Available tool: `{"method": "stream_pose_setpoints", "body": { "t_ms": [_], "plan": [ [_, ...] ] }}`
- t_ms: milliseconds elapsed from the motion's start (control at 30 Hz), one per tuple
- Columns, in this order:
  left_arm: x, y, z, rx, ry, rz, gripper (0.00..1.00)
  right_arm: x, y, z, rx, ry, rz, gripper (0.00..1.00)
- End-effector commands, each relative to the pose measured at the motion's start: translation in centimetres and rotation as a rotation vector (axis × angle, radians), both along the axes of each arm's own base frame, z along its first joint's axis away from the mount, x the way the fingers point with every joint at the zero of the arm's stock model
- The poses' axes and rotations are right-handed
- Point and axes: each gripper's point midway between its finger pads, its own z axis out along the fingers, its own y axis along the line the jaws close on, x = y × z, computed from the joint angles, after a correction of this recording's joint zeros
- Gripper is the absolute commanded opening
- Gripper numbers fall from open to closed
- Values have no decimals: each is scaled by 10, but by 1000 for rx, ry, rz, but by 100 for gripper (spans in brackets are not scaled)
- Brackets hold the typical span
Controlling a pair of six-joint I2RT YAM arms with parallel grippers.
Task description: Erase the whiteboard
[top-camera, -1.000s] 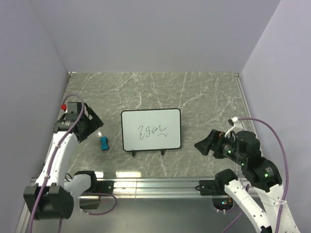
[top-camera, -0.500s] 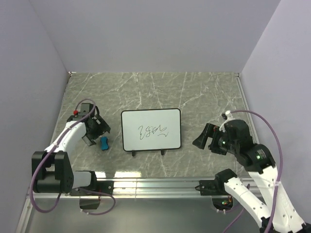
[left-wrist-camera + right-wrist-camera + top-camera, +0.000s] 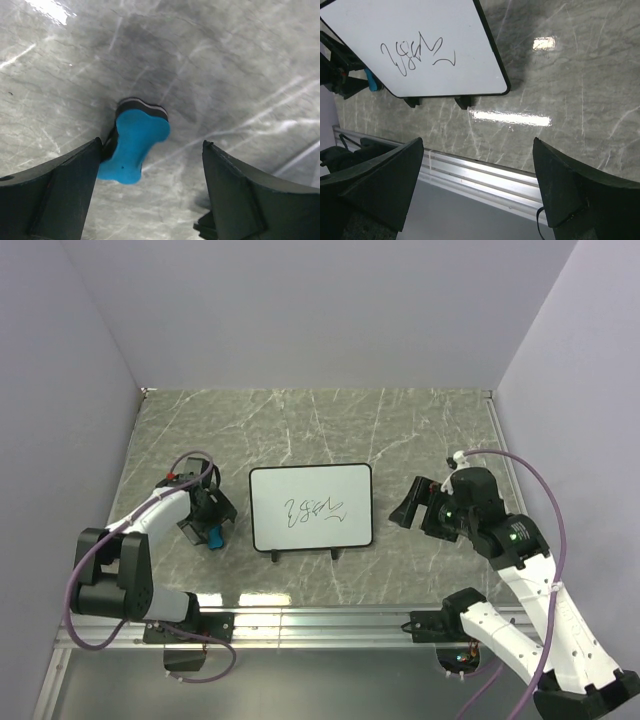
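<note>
The whiteboard [image 3: 310, 505] stands upright in the middle of the marble table, with a dark scribble [image 3: 314, 508] on it and two black feet at its bottom edge. It also shows in the right wrist view [image 3: 427, 50]. A small blue eraser [image 3: 214, 536] lies left of the board. My left gripper [image 3: 210, 523] is open right over it; in the left wrist view the eraser [image 3: 134, 145] sits between the jaws, against the left finger [image 3: 55, 195]. My right gripper [image 3: 408, 506] is open and empty, just right of the board.
The metal rail [image 3: 320, 620] runs along the table's near edge, also seen in the right wrist view [image 3: 485, 172]. Lilac walls close in the table at the back and on both sides. Bare marble [image 3: 420, 435] lies behind and right of the board.
My left gripper has come down and rightward onto the blue eraser, jaws open around it. My right gripper has moved left and away from me, toward the board's right edge.
</note>
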Motion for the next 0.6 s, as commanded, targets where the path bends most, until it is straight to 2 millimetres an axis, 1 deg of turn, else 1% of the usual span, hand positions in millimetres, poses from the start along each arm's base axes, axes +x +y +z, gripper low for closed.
{"method": "stream_pose_setpoints", "body": {
  "t_ms": [0,67,167,200,233,300,367,433,567],
  "plan": [
    [9,5,0,29,-18,38,85,12,3,24,-3,-77,25,96],
    [16,6,4,40,-34,32,84,12,1,25,-32,-88,49,96],
    [17,7,4,43,-30,35,78,10,-6,23,-73,-102,56,96],
    [17,6,4,38,-36,38,74,8,-8,22,-85,-97,54,96],
    [13,2,1,18,-31,44,70,7,-8,23,-85,-97,56,96],
    [11,-1,2,0,-47,56,64,3,-9,23,-82,-105,62,96],
    [5,-7,-2,-23,-44,60,58,0,-10,20,-83,-106,65,96],
    [0,-14,-3,-30,-41,48,54,-1,-10,17,-88,-103,73,97],
    [-7,-22,-7,-31,-34,41,50,-1,-10,9,-98,-91,84,97]
  ]
}}
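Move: Just under the open left fingers, the blue eraser lies about 2 cm to that hand's left, 1 cm ahead and 2 cm lower, nearer the left finger than the right. The whiteboard's middle is roughly 22 cm to the left hand's right and 9 cm farther out, about 1 cm below it. From the right hand, the eraser lies some 44 cm to the left, 5 cm ahead and 20 cm lower. Closing from wide open to about half open, the left fingers come in on either side of the eraser's near half and seem to pinch it there. The hand first sinks just under 1 cm, almost in place, then shifts about 2 cm to the right and 1 cm back while the fingers shut, pushing the eraser along; the wrist barely turns. ##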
